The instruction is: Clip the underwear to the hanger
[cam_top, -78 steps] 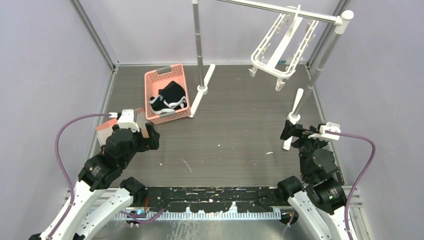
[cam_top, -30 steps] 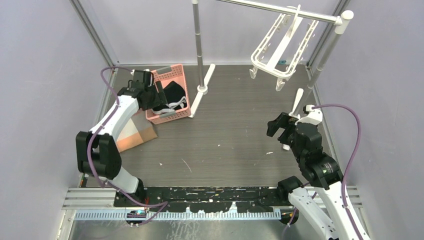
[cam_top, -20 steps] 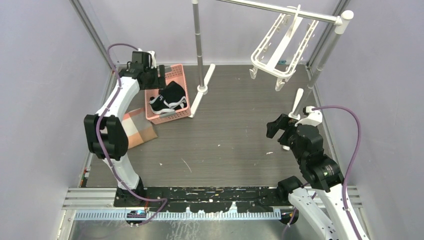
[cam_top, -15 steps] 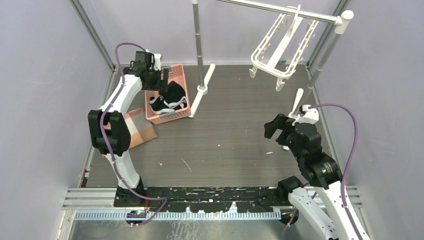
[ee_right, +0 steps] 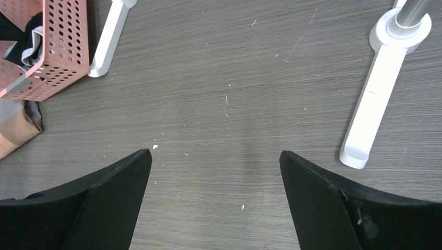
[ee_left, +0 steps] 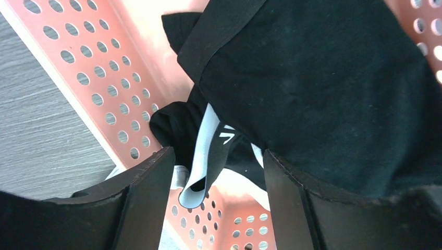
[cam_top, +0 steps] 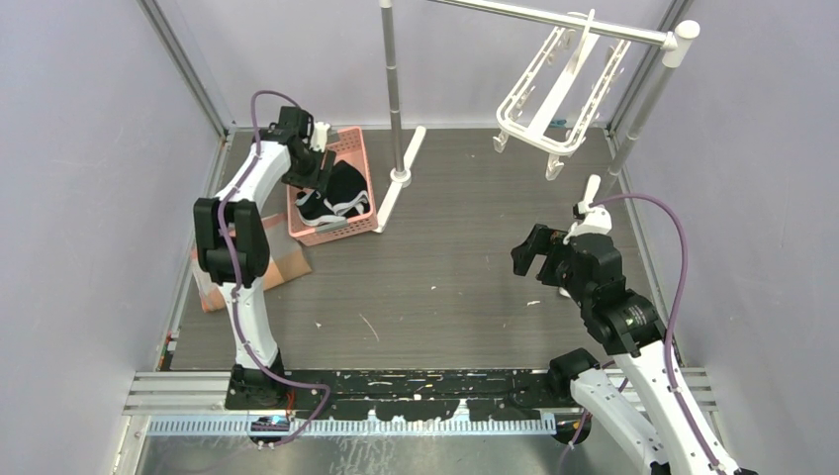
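The underwear (cam_top: pixel 329 201), black with white piping, lies crumpled in a pink basket (cam_top: pixel 348 230) at the back left. My left gripper (cam_top: pixel 315 170) reaches down into the basket and is open. In the left wrist view a white-edged band of the underwear (ee_left: pixel 204 156), bearing a small white mark, hangs between the fingers of my left gripper (ee_left: pixel 217 154) without being pinched. A plain black garment (ee_left: pixel 333 88) lies over it. The white hanger (cam_top: pixel 556 94) hangs from the rail at the back right. My right gripper (cam_top: pixel 529 252) is open over bare table, also seen in the right wrist view (ee_right: pixel 215 153).
A grey metal rail stand has a post (cam_top: pixel 393 89) next to the basket and white feet (ee_right: pixel 375 94) on the table. A checked cloth lies left of the basket. The pink basket (ee_right: pixel 57 47) shows at the right wrist view's upper left. Purple walls enclose the table.
My left arm has swung from the near left out to the basket and lowered its gripper over the clothes. My right gripper has drifted a little left.
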Available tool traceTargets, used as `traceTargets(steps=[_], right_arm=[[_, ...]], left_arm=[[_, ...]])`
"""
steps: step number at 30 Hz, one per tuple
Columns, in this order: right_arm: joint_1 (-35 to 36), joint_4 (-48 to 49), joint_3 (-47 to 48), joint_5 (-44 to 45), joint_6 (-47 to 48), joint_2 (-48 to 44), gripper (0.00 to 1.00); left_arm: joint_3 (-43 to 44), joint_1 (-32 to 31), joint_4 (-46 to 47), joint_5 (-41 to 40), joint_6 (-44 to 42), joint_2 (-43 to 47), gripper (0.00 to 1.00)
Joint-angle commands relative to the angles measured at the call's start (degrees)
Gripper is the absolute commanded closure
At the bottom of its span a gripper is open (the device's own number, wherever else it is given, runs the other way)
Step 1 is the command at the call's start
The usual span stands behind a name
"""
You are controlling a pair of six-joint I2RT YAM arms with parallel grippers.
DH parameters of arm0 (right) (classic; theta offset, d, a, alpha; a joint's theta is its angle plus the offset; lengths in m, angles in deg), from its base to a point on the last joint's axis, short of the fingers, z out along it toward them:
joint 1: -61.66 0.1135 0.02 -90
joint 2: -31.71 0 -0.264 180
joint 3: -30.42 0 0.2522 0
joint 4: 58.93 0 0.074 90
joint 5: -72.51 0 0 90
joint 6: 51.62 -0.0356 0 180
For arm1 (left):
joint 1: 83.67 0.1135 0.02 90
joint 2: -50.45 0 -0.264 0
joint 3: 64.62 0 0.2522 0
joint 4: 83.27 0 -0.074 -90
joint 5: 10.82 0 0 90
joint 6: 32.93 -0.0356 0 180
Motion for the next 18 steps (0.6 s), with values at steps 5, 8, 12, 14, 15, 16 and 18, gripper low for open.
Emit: traceTargets(steps=[5,8,12,14,15,16,18], right_arm=[[-0.2,3.6,-0.4,-1.4,1.2,1.2,0.0],[-0.2,3.6,-0.4,-1.5,1.3,1.2,0.0],[-0.2,3.7,-0.6,-1.4,1.4,1.1,0.0],[-0.2,3.8,-0.7,-1.3,1.4,1.1,0.0],[-0.2,3.9,-0.8,-1.3,1.4,1.1,0.0],[-0.2,3.9,-0.9,-1.3,1.4,1.1,0.0],[-0.2,4.0,-1.0,-1.3,1.4,1.1,0.0]], left_arm=[[4.0,1.1,-3.3,-1.0,-1.3,-2.8,0.41],[4.6,1.2,-4.0,-1.0,-1.0,-3.9,0.45],[5.4,1.2,-4.7,-1.0,-0.8,-4.7,0.55],[5.3,1.2,-4.6,-1.1,-0.6,-4.6,0.63],[5.2,1.2,-4.5,-1.1,-0.5,-4.5,0.67],[5.2,1.2,-4.5,-1.1,-0.5,-4.3,0.7],[5.2,1.2,-4.4,-1.2,-0.3,-4.1,0.74]])
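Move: The black underwear lies heaped in the pink basket, its middle level with the left hand, some 4 cm to its right and 5 cm below; the white-edged fold is nearly under the open fingers. The basket's middle is about 2 cm ahead, 4 cm right and 7 cm below, and the rack's left foot stands 5 cm ahead, 19 cm right. From the right hand the underwear is roughly 24 cm ahead, 43 cm left and 17 cm down. The underwear's white-edged fold is what the left fingers come down on: the hand sinks about 3 cm into the basket, drifting 1 cm left and tipping some 5 degrees to point more steeply down. The half-open fingers narrow around the fold all the while, fastest at the end as the descent stops, but aren't yet fully shut. ##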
